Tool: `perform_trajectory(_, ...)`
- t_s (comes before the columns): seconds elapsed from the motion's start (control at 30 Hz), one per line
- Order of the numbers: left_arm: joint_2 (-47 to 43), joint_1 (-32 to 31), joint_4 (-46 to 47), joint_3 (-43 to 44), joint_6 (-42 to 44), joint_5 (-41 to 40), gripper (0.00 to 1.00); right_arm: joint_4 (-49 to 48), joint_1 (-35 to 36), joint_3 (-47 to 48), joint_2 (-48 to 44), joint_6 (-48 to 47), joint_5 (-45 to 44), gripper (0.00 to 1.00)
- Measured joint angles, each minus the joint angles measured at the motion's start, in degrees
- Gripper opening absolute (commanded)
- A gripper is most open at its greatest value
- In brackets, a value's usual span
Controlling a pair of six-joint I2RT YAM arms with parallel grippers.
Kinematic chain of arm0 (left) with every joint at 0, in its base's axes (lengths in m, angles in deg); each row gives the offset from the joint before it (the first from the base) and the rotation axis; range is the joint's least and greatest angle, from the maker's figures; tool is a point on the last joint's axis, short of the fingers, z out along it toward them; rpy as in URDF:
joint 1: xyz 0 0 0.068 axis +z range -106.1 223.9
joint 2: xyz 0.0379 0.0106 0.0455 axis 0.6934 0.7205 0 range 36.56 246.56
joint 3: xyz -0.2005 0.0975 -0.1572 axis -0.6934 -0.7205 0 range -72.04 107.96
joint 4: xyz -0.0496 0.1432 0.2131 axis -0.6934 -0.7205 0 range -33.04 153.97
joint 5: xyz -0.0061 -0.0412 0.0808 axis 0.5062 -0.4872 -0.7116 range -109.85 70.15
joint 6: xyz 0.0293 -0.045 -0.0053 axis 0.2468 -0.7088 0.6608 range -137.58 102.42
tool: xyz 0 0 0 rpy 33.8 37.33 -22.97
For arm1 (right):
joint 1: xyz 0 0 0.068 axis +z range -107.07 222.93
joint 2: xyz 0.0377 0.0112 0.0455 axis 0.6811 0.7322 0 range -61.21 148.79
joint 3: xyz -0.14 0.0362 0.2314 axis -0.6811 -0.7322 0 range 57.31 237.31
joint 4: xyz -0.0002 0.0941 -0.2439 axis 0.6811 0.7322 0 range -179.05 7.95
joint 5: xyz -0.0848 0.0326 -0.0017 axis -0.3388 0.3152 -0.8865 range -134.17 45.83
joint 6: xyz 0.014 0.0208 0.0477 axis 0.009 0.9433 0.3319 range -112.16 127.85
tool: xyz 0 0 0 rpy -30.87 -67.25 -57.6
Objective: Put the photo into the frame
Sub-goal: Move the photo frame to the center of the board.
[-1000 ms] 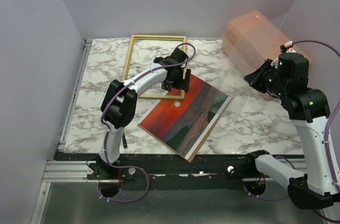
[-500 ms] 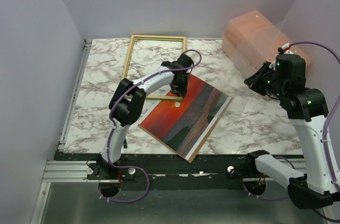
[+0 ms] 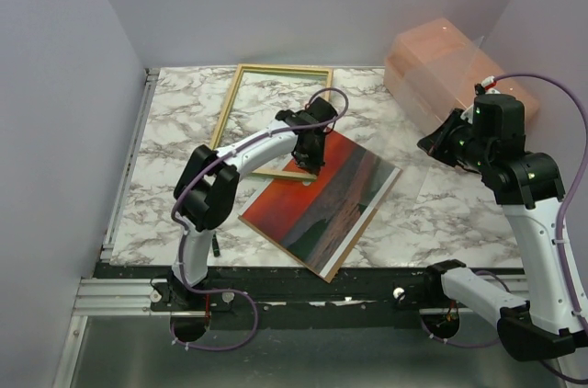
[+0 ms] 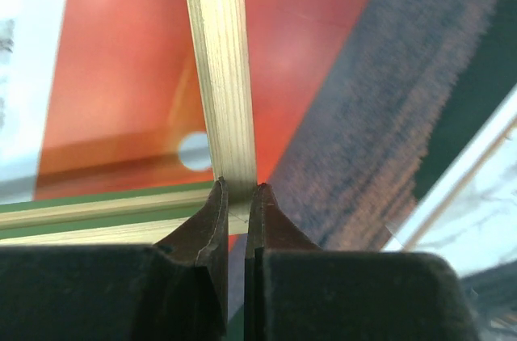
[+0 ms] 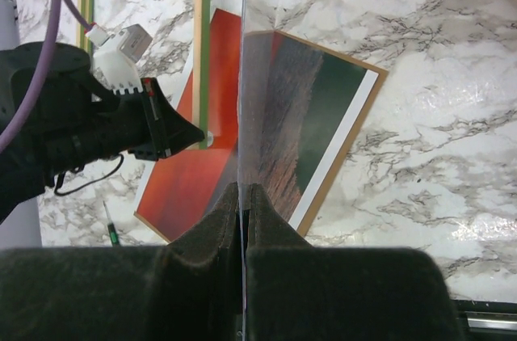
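The photo, a red-orange sunset print, lies slanted on a brown board at mid-table. The frame lies behind it, pale wood side up, its near right corner over the photo's top corner. My left gripper is shut on that corner; in the left wrist view the fingers pinch the wooden rail above the photo. My right gripper hangs at the right, shut on the edge of a clear sheet. In the right wrist view the sheet's edge rises from the right gripper.
The brown backing board shows as a thin border under the photo. A small dark tool lies by the left arm's base. The marble table ends at a metal rail on the left and a black bar in front.
My left gripper has gone from open to shut on the frame's near right corner. The frame has swung, its far end shifting right. The right arm has barely moved.
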Motion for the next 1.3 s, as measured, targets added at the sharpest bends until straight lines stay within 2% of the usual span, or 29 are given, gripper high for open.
perform_trajectory(0.23, -8.02, -6.8, 0.24, -5.14, -5.95, 0.55, 0.0, 0.48, 0.0, 1.27, 0.0, -0.5, 0.02, 0.0)
perform_trajectory(0.67, -8.39, -22.23, 0.35, -7.76, -19.45, 0.52, 0.02, 3.91, 0.0, 5.7, -1.33, -2.05, -1.25, 0.01)
perform_trajectory(0.7, -8.37, -23.34, 0.35, -7.76, -20.17, 0.5, 0.14, 4.2, 0.0, 5.7, -1.49, -2.12, -1.42, 0.0)
perform_trajectory(0.8, -8.28, -25.75, 0.7, -8.13, -21.81, 0.31, 0.63, 5.01, 0.0, 5.7, -1.92, -2.43, -1.88, 0.0)
perform_trajectory(0.83, -8.28, -26.36, 1.03, -8.48, -22.67, 0.22, 0.73, 5.27, 0.0, 5.7, -2.1, -2.51, -2.05, 0.01)
perform_trajectory(0.87, -8.31, -26.47, 1.27, -8.76, -22.97, 0.37, 0.79, 5.62, 0.0, 5.73, -2.25, -2.56, -2.23, 0.0)
perform_trajectory(0.97, -8.9, -26.58, 2.64, -10.84, -22.95, 0.28, 0.88, 6.47, 0.0, 5.84, -2.6, -2.62, -2.64, 0.01)
perform_trajectory(1.13, -12.52, -25.0, 6.29, -15.61, -20.87, 0.37, 0.91, 6.93, 0.0, 6.49, -2.58, -3.02, -2.69, 0.01)
perform_trajectory(1.3, -22.1, -20.22, 12.92, -26.6, -18.14, 1.38, 0.93, 6.93, 0.0, 6.86, -2.34, -3.43, -1.75, 0.0)
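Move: The left hand already has the frame's near right corner pinched and slightly raised. The middle of the photo, where the frame is being taken, lies about 7 cm back from this hand, 2 cm to its right and 4 cm below. The frame's own middle is roughly 15 cm ahead and 10 cm left, and the screwdriver some 17 cm back and 26 cm left. From the right hand, the photo's middle is about 3 cm ahead, 24 cm left and 28 cm below. Back towards its base and to the right, the left hand carries the pinched frame corner some 20 cm across the photo, rising a few centimetres at first and then easing down a little. It opens wide to let the corner go, then swings about 5 cm left and slightly forward and up. The right hand, still holding the clear sheet, rises and draws back about 3 cm each. ##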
